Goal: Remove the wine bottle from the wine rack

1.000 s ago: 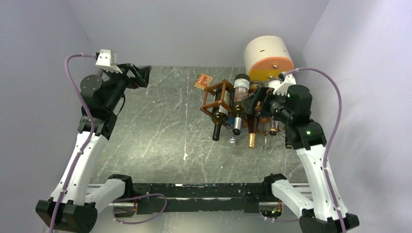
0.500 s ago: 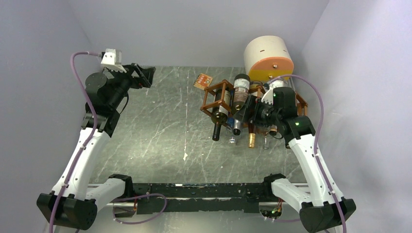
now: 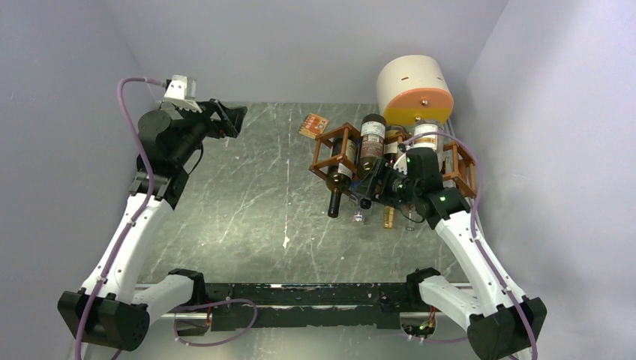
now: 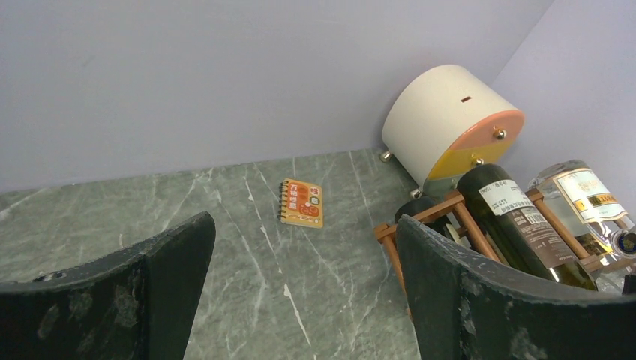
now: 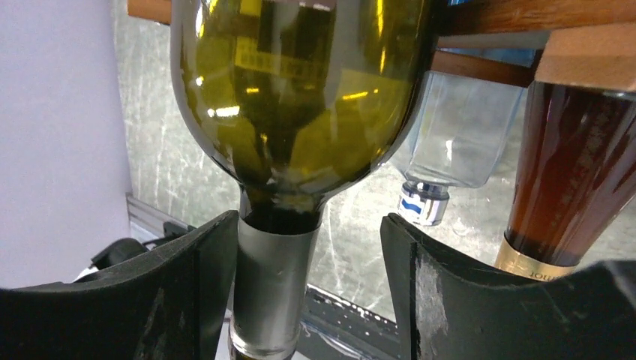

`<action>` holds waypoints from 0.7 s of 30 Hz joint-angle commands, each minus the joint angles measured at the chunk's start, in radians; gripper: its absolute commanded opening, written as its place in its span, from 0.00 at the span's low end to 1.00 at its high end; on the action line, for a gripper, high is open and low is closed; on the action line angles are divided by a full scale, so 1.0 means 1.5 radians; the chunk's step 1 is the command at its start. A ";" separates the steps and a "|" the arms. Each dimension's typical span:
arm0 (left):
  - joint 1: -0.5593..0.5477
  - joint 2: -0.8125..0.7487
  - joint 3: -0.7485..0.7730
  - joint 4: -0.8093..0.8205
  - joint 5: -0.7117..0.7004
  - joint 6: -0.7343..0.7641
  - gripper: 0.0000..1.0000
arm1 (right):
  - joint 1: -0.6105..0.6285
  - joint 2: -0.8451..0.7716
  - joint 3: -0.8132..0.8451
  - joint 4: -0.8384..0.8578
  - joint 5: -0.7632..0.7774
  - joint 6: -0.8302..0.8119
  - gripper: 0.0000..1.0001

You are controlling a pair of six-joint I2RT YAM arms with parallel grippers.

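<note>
The reddish-brown wine rack stands at the back right and holds several bottles with their necks pointing toward the arms. The green wine bottle lies in it. In the right wrist view its shoulder fills the top and its grey-foiled neck runs down between my fingers. My right gripper is open around that neck: the left finger touches the foil, while the right finger stands apart from it. My left gripper is open and holds nothing, high over the far left of the table.
A cream-and-orange cylinder stands behind the rack. A small orange notebook lies left of it. An amber bottle and a clear bottle hang beside the green one. The side walls stand close on both sides.
My right arm has swung left and down to the green bottle's neck, and its jaws have narrowed around it. The left arm has drifted slightly right, still open.
</note>
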State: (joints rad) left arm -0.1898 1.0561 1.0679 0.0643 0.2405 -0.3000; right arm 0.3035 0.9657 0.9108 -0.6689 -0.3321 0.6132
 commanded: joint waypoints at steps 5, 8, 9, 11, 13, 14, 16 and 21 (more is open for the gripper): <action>-0.016 0.005 -0.003 0.029 0.014 0.003 0.94 | 0.004 -0.031 -0.037 0.118 0.014 0.093 0.65; -0.017 0.004 -0.001 0.026 0.011 0.004 0.94 | 0.004 -0.045 -0.054 0.142 0.010 0.117 0.60; -0.017 0.003 -0.001 0.027 0.010 0.005 0.94 | 0.003 -0.049 -0.060 0.149 0.008 0.125 0.60; -0.017 0.003 -0.002 0.027 0.010 0.005 0.94 | 0.004 -0.052 -0.072 0.161 0.005 0.141 0.58; -0.018 0.004 -0.001 0.029 0.012 0.004 0.94 | 0.003 -0.053 -0.082 0.168 0.005 0.154 0.57; -0.018 0.004 -0.001 0.028 0.013 0.004 0.94 | 0.003 -0.054 -0.088 0.172 0.003 0.160 0.56; -0.019 0.005 -0.001 0.028 0.012 0.005 0.94 | 0.004 -0.058 -0.100 0.185 -0.001 0.175 0.55; -0.020 0.005 -0.001 0.027 0.011 0.006 0.94 | 0.003 -0.078 -0.109 0.197 0.012 0.187 0.47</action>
State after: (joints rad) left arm -0.2115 1.0626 1.0679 0.0643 0.2405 -0.2996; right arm 0.3035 0.8841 0.7532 -0.4248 -0.3260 0.8589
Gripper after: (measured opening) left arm 0.939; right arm 0.507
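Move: The right hand already has its open fingers around the wine bottle's silver-capped neck, with the bottle's middle about 11 cm ahead, 1 cm right and roughly level. The dark bottle lies about 8 cm ahead, 8 cm left and 6 cm lower; the gold-capped bottle some 6 cm ahead, 8 cm right and 8 cm lower. From the left hand, the wine bottle is about 33 cm right, level fore and aft, and 18 cm below. Right fingers narrow around the bottle's neck as the hand eases 2 cm forward-left, rolling left side up some 10 degrees. ##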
